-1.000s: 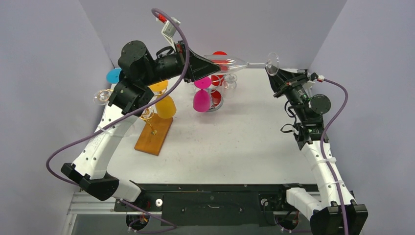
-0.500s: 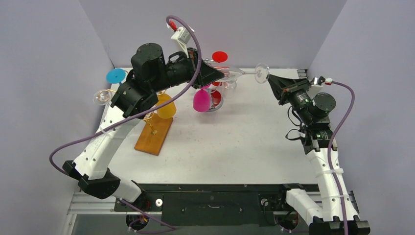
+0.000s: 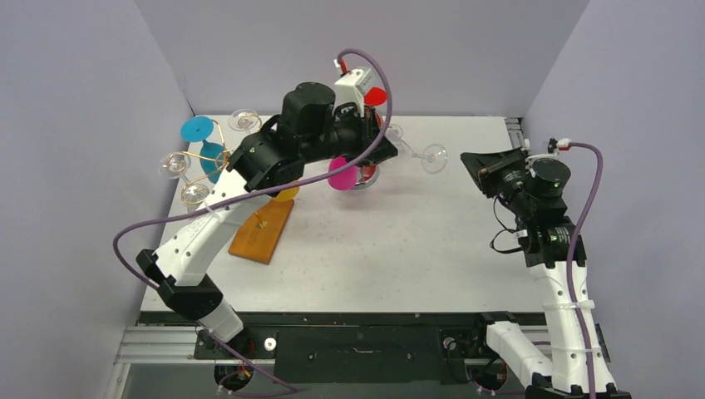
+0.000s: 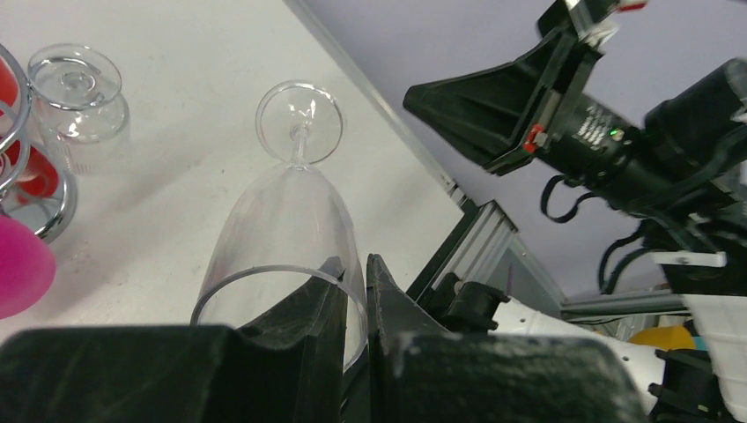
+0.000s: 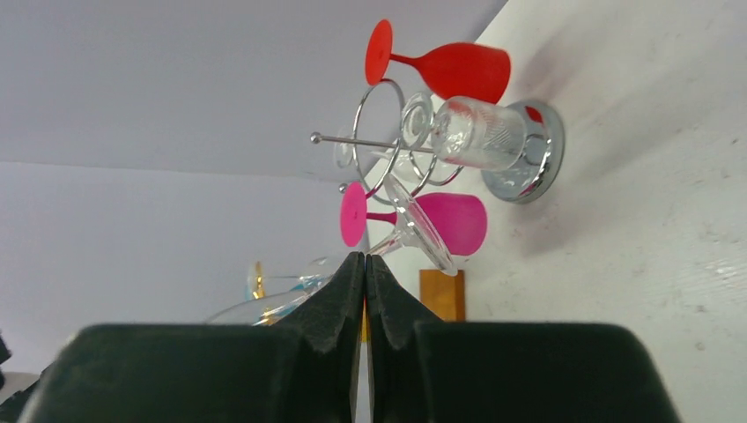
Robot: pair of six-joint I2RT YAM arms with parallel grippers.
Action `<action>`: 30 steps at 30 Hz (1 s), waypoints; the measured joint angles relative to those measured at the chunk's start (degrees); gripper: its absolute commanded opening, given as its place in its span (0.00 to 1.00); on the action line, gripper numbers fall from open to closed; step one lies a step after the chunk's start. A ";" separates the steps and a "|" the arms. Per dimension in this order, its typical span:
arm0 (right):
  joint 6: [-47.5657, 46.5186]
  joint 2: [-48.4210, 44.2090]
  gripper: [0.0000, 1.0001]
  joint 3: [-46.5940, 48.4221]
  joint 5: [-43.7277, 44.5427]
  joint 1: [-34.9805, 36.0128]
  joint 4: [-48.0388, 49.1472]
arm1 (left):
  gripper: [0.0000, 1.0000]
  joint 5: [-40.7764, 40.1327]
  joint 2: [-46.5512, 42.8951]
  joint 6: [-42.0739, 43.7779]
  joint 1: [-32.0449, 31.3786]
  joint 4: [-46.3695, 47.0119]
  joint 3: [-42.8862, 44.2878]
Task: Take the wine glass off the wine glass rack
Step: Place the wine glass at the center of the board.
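A clear wine glass (image 3: 432,158) hangs on its side in the air above the back of the table, foot pointing right. My left gripper (image 3: 384,150) is shut on its rim. In the left wrist view one finger sits inside the bowl (image 4: 286,220) and the other outside it, with the gripper (image 4: 355,264) pinching the wall. My right gripper (image 3: 472,166) is shut and empty, a short way right of the foot. In the right wrist view its closed tips (image 5: 365,260) point at that foot (image 5: 421,227). The chrome wine glass rack (image 5: 520,167) stands behind.
The chrome rack holds a red glass (image 5: 458,69), a pink glass (image 3: 342,174) and a small clear glass (image 5: 480,132). At the left a gold wire rack (image 3: 204,154) on a wooden base (image 3: 262,229) carries a blue glass (image 3: 197,130) and clear ones.
My left arm has swung right and down, carrying the clear glass lower over the table. The right gripper has drawn back from the glass's foot and now sits lower, nearer the front.
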 measured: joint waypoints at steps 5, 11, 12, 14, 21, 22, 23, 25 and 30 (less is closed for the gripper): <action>-8.87 0.37 0.09 7.39 6.38 0.00 -9.01 | 0.00 -6.38 6.93 2.69 -5.51 -9.64 11.10; -18.05 4.02 0.19 17.40 14.03 -0.72 -16.28 | 0.00 -12.63 17.46 4.46 -10.54 -20.24 24.79; -19.21 5.07 0.20 18.84 14.58 -1.49 -16.79 | 0.00 -13.22 18.95 4.50 -11.02 -21.24 25.73; -21.05 7.10 0.24 20.41 14.95 -4.15 -17.09 | 0.00 -14.34 21.46 4.52 -11.80 -23.10 26.91; -24.37 13.84 0.45 20.44 15.23 -11.04 -18.84 | 0.00 -16.46 32.02 4.85 -13.31 -27.34 31.63; -24.72 14.08 0.47 20.04 15.19 -11.23 -18.84 | 0.00 -16.65 33.24 4.94 -13.42 -27.45 31.95; -24.92 14.08 0.49 19.61 15.13 -11.26 -18.97 | 0.00 -16.87 34.34 5.01 -13.57 -27.54 32.11; -25.35 13.92 0.50 19.15 15.04 -11.26 -19.28 | 0.00 -17.00 36.09 5.18 -13.70 -27.82 32.15; -26.40 13.27 0.51 17.70 14.97 -11.37 -19.41 | 0.00 -17.42 39.32 5.95 -13.79 -28.17 32.30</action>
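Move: The left hand holds the wine glass by its rim; the open patch of board it is bound for lies about 12 cm to its right, level fore and aft, some 43 cm below. The silver rack stands about 17 cm ahead, 5 cm left and 28 cm below; its pink glass about 11 cm ahead, 9 cm left. From the right hand the patch is some 3 cm back, 3 cm left, 36 cm down. Left hand lowers the held wine glass about 20 cm and rightward, tilting it upright; right hand withdraws rightward, opening. ##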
